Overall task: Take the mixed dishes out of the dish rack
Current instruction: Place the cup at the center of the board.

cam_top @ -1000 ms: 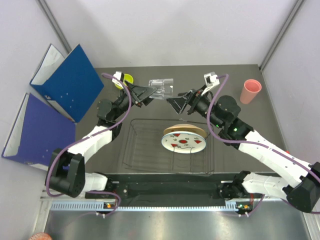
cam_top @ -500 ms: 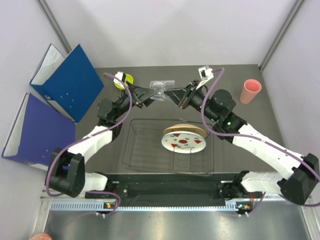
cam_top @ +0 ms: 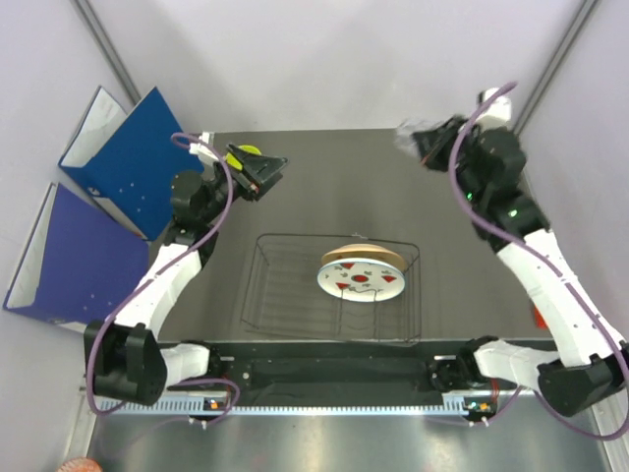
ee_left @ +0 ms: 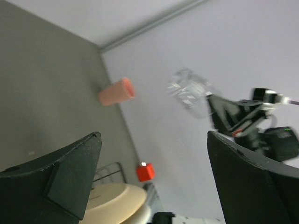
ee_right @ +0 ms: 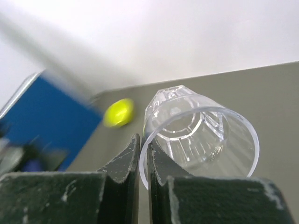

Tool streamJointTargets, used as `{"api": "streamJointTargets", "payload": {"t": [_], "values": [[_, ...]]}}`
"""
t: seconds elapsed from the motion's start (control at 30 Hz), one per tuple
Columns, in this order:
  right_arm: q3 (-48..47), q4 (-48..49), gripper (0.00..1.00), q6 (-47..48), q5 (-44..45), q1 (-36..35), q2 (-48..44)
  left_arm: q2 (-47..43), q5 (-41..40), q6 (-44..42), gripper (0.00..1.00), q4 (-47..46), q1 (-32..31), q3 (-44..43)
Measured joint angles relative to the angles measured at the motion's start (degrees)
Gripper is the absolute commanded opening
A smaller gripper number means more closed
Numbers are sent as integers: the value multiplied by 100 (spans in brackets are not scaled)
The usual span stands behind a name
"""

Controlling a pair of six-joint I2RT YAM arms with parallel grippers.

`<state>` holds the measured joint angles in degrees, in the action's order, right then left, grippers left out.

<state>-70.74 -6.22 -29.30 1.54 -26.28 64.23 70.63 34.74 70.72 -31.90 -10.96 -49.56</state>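
My right gripper (ee_right: 144, 150) is shut on the rim of the clear glass tumbler (ee_right: 202, 133), one finger inside and one outside. It holds the tumbler in the air at the back right (cam_top: 409, 139), blurred in the top view. My left gripper (cam_top: 261, 174) stands wide open and empty at the back left, beside the lime-green bowl (cam_top: 242, 153). The black wire dish rack (cam_top: 270, 295) holds a white plate with red marks (cam_top: 361, 280) and a tan plate (cam_top: 362, 256) behind it. The pink cup (ee_left: 117, 92) stands on the table in the left wrist view; the right arm hides it from above.
Two blue ring binders (cam_top: 138, 162) stand at the left edge of the table. A small orange-red block (ee_left: 145, 171) lies near the right side. Grey walls close in the table at the back and on both sides.
The left gripper opened, let go of the tumbler and drew back to the left. The right gripper shut on the tumbler's rim and swung it up toward the back right.
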Motion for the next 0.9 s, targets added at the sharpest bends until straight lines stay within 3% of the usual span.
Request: {"api": "streamJointTargets", "payload": {"t": [0.17,0.37,0.57,0.9], "values": [[-1449,-1480,0,83,1228,828,638,-330,-581,-911,99,1729,50,-98],[-1390,-2479,0,-223,1818,1690,1591,-531,-1080,-1543,98,3018,39,-48],[-485,-3012,0,-446,1746,2022,2267,-715,-1154,-1692,98,3338,4,195],[-673,-3053,0,-457,1856,2411,3178,-713,-1034,-1692,98,3368,-9,533]]}}
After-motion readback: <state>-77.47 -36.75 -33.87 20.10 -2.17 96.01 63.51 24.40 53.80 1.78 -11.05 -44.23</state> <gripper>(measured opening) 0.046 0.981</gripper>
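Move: The clear cup is already in the right hand, held by its rim. The table spot it is being taken to is about 10 cm ahead, 23 cm to the right and 36 cm below; the stacked pink cups stand some 16 cm ahead, 27 cm to the right and 34 cm below. The plates in the rack are about 12 cm back, 7 cm left and 30 cm below. From the left hand that spot is roughly 10 cm ahead, 48 cm right and 32 cm below. The clear cup, still pinched by its rim, is swept right and a little forward by the right hand, then taken steeply down towards the table just short of the pink cups, about 27 cm down and 21 cm right overall. The wrist swings clockwise while the fingers tip from level to about 50 degrees downward. The empty left hand, fingers wide open, sinks some 13 cm and tips downward. ##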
